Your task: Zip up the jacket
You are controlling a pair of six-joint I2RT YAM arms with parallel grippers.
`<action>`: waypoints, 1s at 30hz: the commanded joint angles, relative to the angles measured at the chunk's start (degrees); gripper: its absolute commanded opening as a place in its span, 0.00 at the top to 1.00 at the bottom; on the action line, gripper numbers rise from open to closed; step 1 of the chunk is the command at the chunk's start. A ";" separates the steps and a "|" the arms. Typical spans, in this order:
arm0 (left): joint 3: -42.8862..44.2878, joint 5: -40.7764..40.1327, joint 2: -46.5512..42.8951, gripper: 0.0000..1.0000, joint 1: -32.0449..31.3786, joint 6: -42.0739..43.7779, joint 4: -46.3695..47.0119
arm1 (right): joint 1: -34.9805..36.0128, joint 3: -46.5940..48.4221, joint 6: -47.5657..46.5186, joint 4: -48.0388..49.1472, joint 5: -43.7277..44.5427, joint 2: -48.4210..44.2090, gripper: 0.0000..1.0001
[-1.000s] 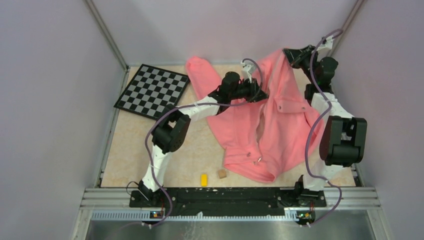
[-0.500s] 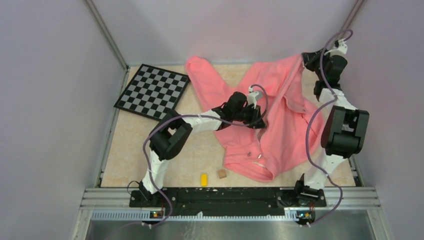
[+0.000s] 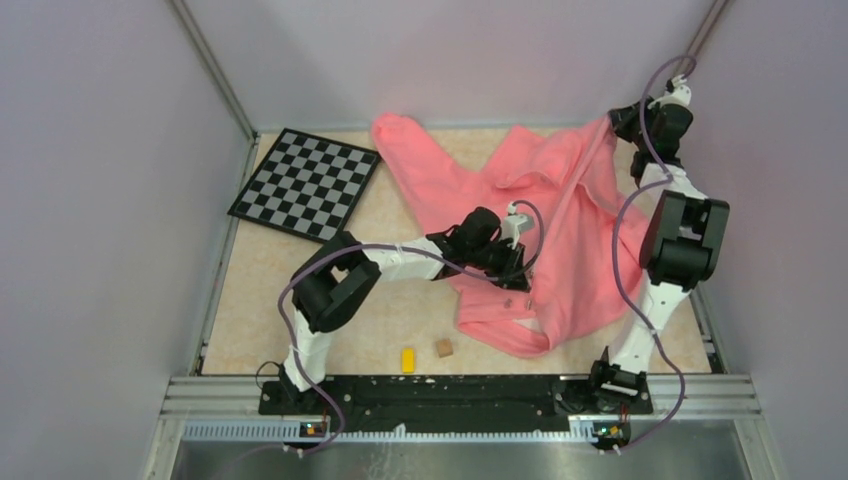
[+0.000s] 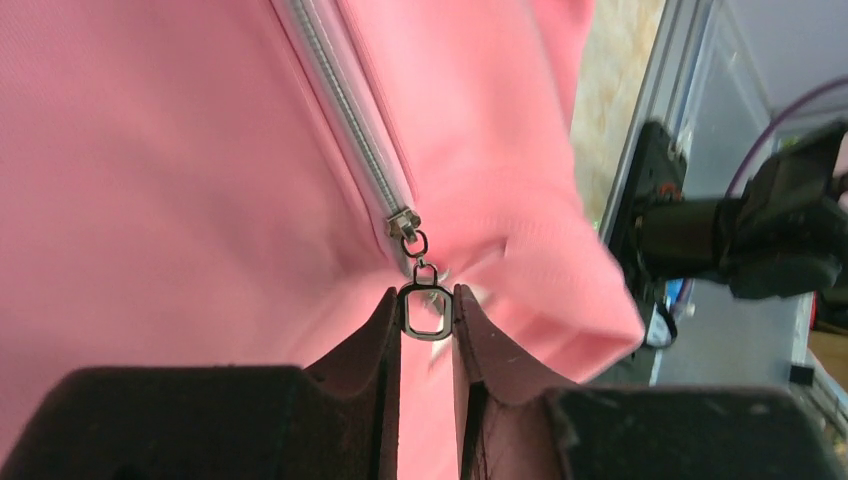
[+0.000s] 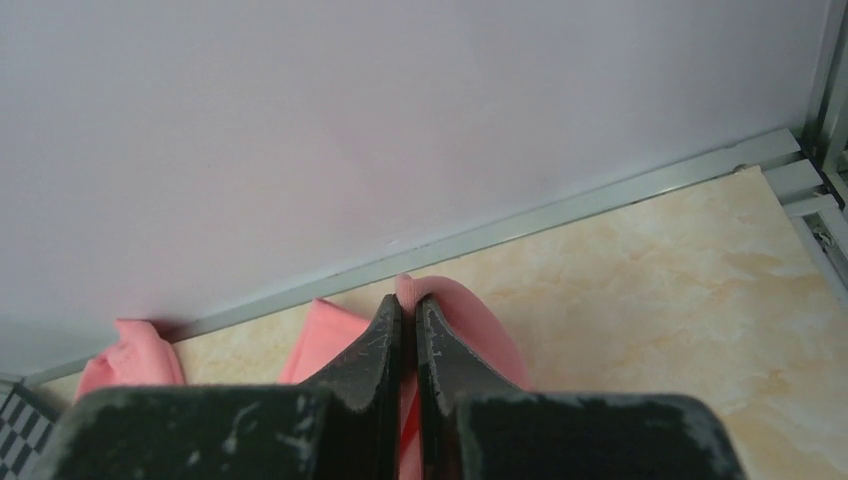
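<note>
The salmon-pink jacket (image 3: 560, 215) lies spread over the table's middle and right. My left gripper (image 3: 518, 268) is shut on the zipper's small metal pull (image 4: 426, 311), high on the jacket's front. The light zipper (image 4: 345, 115) runs closed above the pull in the left wrist view. My right gripper (image 3: 617, 118) is shut on a fold of the jacket's edge (image 5: 412, 290) and holds it up at the far right corner. The fabric is stretched between the two grippers.
A checkerboard (image 3: 305, 182) lies at the far left. A small yellow block (image 3: 408, 359) and a small wooden cube (image 3: 443, 348) sit near the front edge. Grey walls close in on the right gripper (image 5: 408, 305) at the back.
My left gripper has moved toward the near edge with the zipper pull. My right gripper has drawn the jacket's edge further to the far right corner, stretching the fabric.
</note>
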 commanded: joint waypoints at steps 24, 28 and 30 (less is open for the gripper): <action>-14.60 4.69 -18.96 1.00 -7.13 6.33 -26.84 | -2.00 17.16 -7.83 -2.00 10.41 7.69 1.00; -14.88 4.84 -16.53 1.00 -7.71 5.67 -24.94 | -1.85 19.44 -8.47 -3.61 9.74 8.88 1.00; -16.29 4.13 -16.68 1.00 -7.78 5.35 -22.69 | -1.78 19.34 -8.09 -4.24 9.37 8.93 1.00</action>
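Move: The near end of the jacket's zip lies about 2 cm back from the left hand, level sideways and some 4 cm below; the zip slider hangs from the held pull ring, about 1 cm ahead, 2 cm right and 3 cm below. One metal toggle sits roughly 3 cm back and 4 cm left, and the wooden block about 14 cm back and 17 cm left. From the right hand, the zip's near end is some 37 cm back, 17 cm left and 17 cm below. The zip slider is drawn by its pull ring, still pinched in the left fingers, along the last of the zip: the left hand goes back about 8 cm and left some 6 cm, dips, rises, then sinks to near its starting height. The right hand keeps its pinch on the jacket's far end, sinking, rising and sinking again to end about 4 cm lower and 3 cm forward. ##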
